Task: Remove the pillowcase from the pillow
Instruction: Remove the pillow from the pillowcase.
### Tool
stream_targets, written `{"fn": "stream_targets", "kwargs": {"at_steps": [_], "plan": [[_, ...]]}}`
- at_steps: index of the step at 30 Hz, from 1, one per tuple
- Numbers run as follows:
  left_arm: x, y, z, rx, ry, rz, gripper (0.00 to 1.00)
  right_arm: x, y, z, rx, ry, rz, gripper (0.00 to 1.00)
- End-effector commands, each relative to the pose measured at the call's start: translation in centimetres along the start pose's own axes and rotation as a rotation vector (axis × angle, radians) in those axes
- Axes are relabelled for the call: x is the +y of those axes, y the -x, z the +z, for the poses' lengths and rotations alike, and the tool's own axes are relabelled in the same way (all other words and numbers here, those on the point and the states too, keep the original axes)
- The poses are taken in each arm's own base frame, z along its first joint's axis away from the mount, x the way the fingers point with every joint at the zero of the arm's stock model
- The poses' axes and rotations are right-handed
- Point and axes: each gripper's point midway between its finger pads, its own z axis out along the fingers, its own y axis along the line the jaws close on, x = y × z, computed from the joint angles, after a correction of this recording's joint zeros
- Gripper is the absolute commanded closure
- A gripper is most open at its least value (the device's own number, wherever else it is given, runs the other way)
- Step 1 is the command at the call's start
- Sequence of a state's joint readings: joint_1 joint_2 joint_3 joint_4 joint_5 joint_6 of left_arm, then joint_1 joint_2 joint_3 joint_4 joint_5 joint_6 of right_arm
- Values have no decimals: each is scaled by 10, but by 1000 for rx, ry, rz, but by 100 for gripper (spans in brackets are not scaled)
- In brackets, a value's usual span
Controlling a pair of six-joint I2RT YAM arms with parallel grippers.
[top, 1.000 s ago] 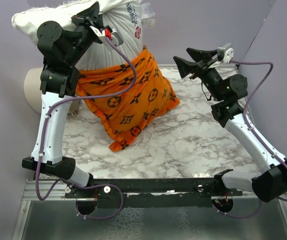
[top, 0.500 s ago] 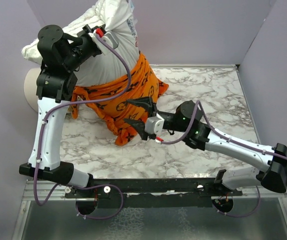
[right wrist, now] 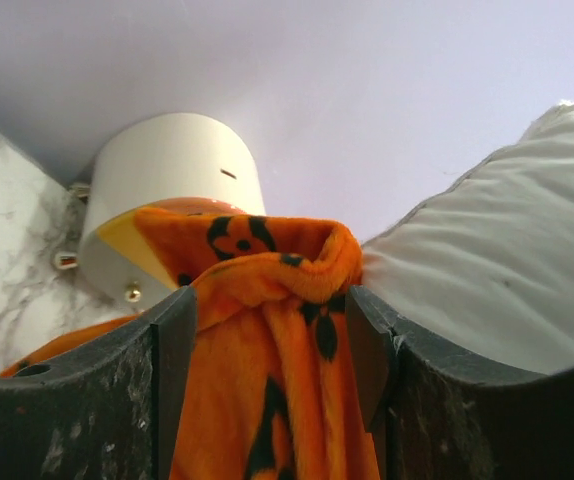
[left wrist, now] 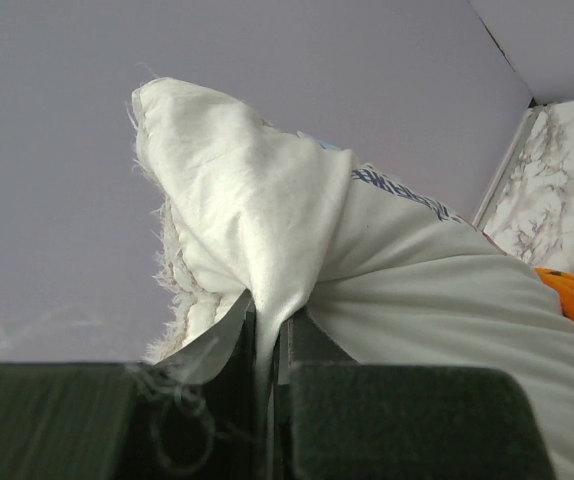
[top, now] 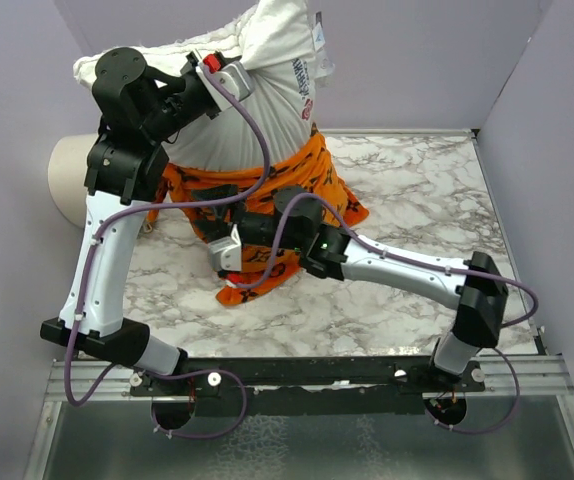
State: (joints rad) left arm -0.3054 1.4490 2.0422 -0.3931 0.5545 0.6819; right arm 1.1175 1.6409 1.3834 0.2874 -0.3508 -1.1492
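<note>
The white pillow [top: 267,90] is lifted at the back left, and its lower half sits in the orange pillowcase [top: 312,185] with black motifs. My left gripper [top: 232,65] is shut on a pinch of the pillow's white cloth [left wrist: 267,200], held high at its top corner [left wrist: 267,340]. My right gripper [top: 210,212] reaches in from the right at the pillowcase's left rim. In the right wrist view its jaws [right wrist: 272,330] stand open on either side of a bunched fold of pillowcase [right wrist: 257,260], beside the pillow [right wrist: 507,270].
A cream cylinder [top: 67,180] with an orange face [right wrist: 167,170] lies at the left wall behind the pillowcase. Purple walls close the back and both sides of the marble table [top: 417,190]. The right arm's forearm [top: 407,270] stretches across the table's middle.
My right arm swung from the back right across the table to the pillowcase's left rim and set its jaws round a fold. My left gripper moved the pillow lower and rightwards.
</note>
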Motion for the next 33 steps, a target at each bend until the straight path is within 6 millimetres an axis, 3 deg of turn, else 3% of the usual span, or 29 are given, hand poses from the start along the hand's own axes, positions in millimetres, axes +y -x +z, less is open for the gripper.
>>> {"fn": "stream_targets", "kwargs": {"at_steps": [1,6,9,12,17,28,33], "plan": [[49,85,-21,-192,170,165,100,-11,-25,33,89,-19,-49,41],[42,77,-18,-175,164,182,100,-13,-47,47,169,-57,-35,45],[40,77,-17,-173,162,191,100,-18,-65,46,253,-105,-66,44],[39,76,-16,-169,159,203,100,-27,-70,42,287,-166,-62,43],[36,75,-16,-168,160,212,100,-35,-53,34,223,-196,-70,42],[24,77,-8,-169,122,207,100,-57,-58,28,261,-245,-65,42],[34,82,-7,-160,152,218,100,-68,-31,10,177,-267,-69,42]]}}
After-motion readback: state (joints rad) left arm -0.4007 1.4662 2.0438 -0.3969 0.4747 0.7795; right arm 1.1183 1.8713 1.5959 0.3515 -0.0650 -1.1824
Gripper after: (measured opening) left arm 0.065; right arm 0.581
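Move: The pillowcase's hem fold, at its left side, lies roughly 7 cm ahead of the right hand, 6 cm to its left and slightly above. From that hand the pillow's bulk is some 15 cm ahead, level sideways and 10 cm higher; the white drum is about 15 cm ahead, 22 cm left and 25 cm below. From the left hand, already gripping a pillow corner, the fold lies some 6 cm back, 14 cm left and 20 cm below. Right hand, still open, reaches 7 cm forward to the hem, turning 15 degrees clockwise; left keeps its pillow corner. ##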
